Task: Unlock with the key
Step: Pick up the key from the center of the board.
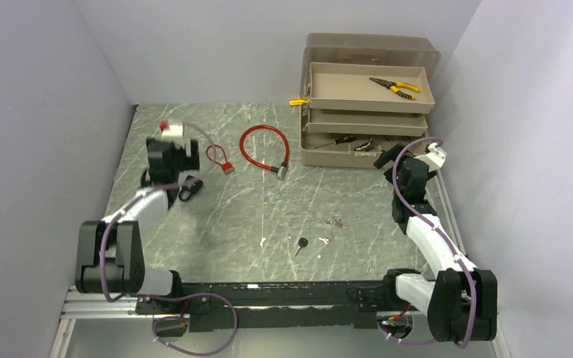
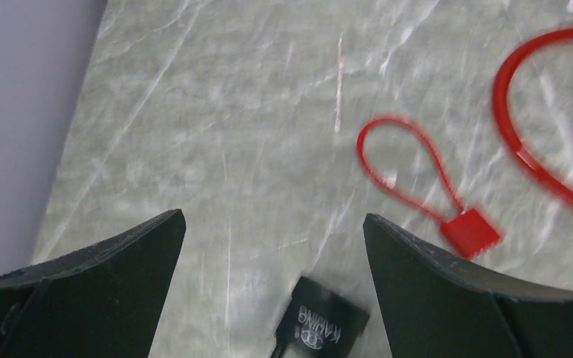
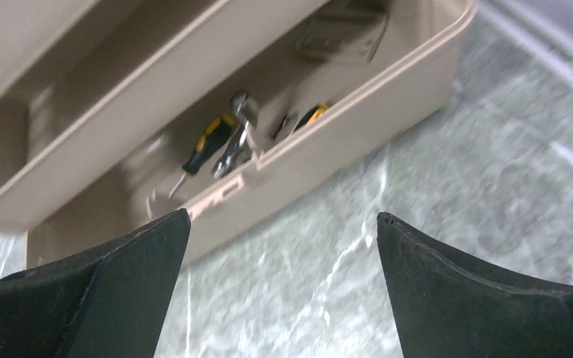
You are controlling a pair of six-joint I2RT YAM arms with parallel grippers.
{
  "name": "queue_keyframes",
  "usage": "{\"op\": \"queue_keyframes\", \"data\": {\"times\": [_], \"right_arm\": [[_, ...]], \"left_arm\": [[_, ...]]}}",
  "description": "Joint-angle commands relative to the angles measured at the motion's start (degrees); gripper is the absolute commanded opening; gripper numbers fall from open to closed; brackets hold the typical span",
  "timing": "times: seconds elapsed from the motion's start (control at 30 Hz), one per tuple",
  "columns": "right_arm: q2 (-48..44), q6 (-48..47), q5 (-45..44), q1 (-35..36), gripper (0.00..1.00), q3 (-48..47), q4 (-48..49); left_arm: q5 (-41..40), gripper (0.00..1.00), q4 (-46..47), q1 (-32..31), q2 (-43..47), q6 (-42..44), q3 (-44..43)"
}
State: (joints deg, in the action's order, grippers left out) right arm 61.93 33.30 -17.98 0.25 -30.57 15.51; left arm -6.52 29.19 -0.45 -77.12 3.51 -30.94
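Observation:
A key with a black head (image 1: 301,243) lies on the marble table near the front middle, with a small silver key (image 1: 324,240) just to its right. A black padlock (image 1: 189,188) (image 2: 321,321) lies at the left, below and between the fingers of my left gripper (image 1: 175,160) (image 2: 274,224), which is open and holds nothing. A small red cable lock (image 1: 224,162) (image 2: 470,231) lies to its right. A bigger red cable lock (image 1: 265,148) (image 2: 537,142) lies beyond that. My right gripper (image 1: 385,159) (image 3: 283,220) is open and empty, in front of the toolbox, far from the keys.
A beige tiered toolbox (image 1: 365,97) (image 3: 358,112) stands open at the back right. Yellow-handled pliers (image 1: 395,87) lie in its top tray and screwdrivers (image 3: 209,145) in its bottom tray. Grey walls close in the table on the left, the back and the right.

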Motion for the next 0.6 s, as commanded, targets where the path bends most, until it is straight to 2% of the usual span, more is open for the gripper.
{"op": "queue_keyframes", "data": {"times": [0.0,0.1,0.17,0.2,0.27,0.33,0.43,0.57], "right_arm": [[-1.8,1.2,8.7,3.9,1.0,-0.5,-7.9],[-1.0,-2.8,0.6,14.3,1.0,-2.3,-12.7],[0.7,-3.7,-2.8,20.5,1.0,-4.1,-15.5],[1.5,-3.8,-4.0,23.4,1.0,-4.9,-17.2],[2.9,-3.7,-6.0,28.1,1.0,-6.4,-19.9],[3.1,-2.9,-5.5,31.3,1.0,-7.2,-21.2],[-0.1,5.5,3.8,29.2,1.0,-5.4,-18.8],[-0.6,5.1,19.8,21.8,1.0,-3.2,-13.6]], "left_arm": [[4.7,0.98,-37.4,0.3,-5.5,-0.7,-22.9],[15.1,0.98,-53.8,0.3,-12.2,7.0,-33.7],[16.9,0.98,-64.5,0.3,-18.2,7.7,-42.1],[17.1,0.98,-67.0,1.5,-19.9,7.9,-44.0],[17.3,0.98,-66.0,2.4,-18.5,7.5,-42.8],[16.6,0.98,-61.5,2.6,-12.9,7.3,-39.1],[17.3,0.98,-56.7,2.6,-2.6,7.0,-35.9],[22.1,0.99,-60.5,2.6,1.8,8.3,-38.2]]}}
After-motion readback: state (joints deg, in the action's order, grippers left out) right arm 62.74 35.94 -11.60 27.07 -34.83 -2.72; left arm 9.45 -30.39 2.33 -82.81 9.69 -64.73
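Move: The black-headed key lies about 28 cm to the right gripper's left, 15 cm back and 17 cm below; the silver key lies 21 cm left and 14 cm back, the key pair 18 cm left and 9 cm back, both equally low. From the left gripper, the padlock is 3 cm right, 2 cm back and 12 cm down; the black-headed key is some 39 cm right, 18 cm back and equally low. Swing the open right gripper some 18 cm left, easing back and down, towards the loose keys, turning it about 30 degrees counter-clockwise and tipping the fingers down. Send the open left gripper forward and up, then back and down, then up again, tilting its fingers down by about 30 degrees towards the padlock; touch nothing. ##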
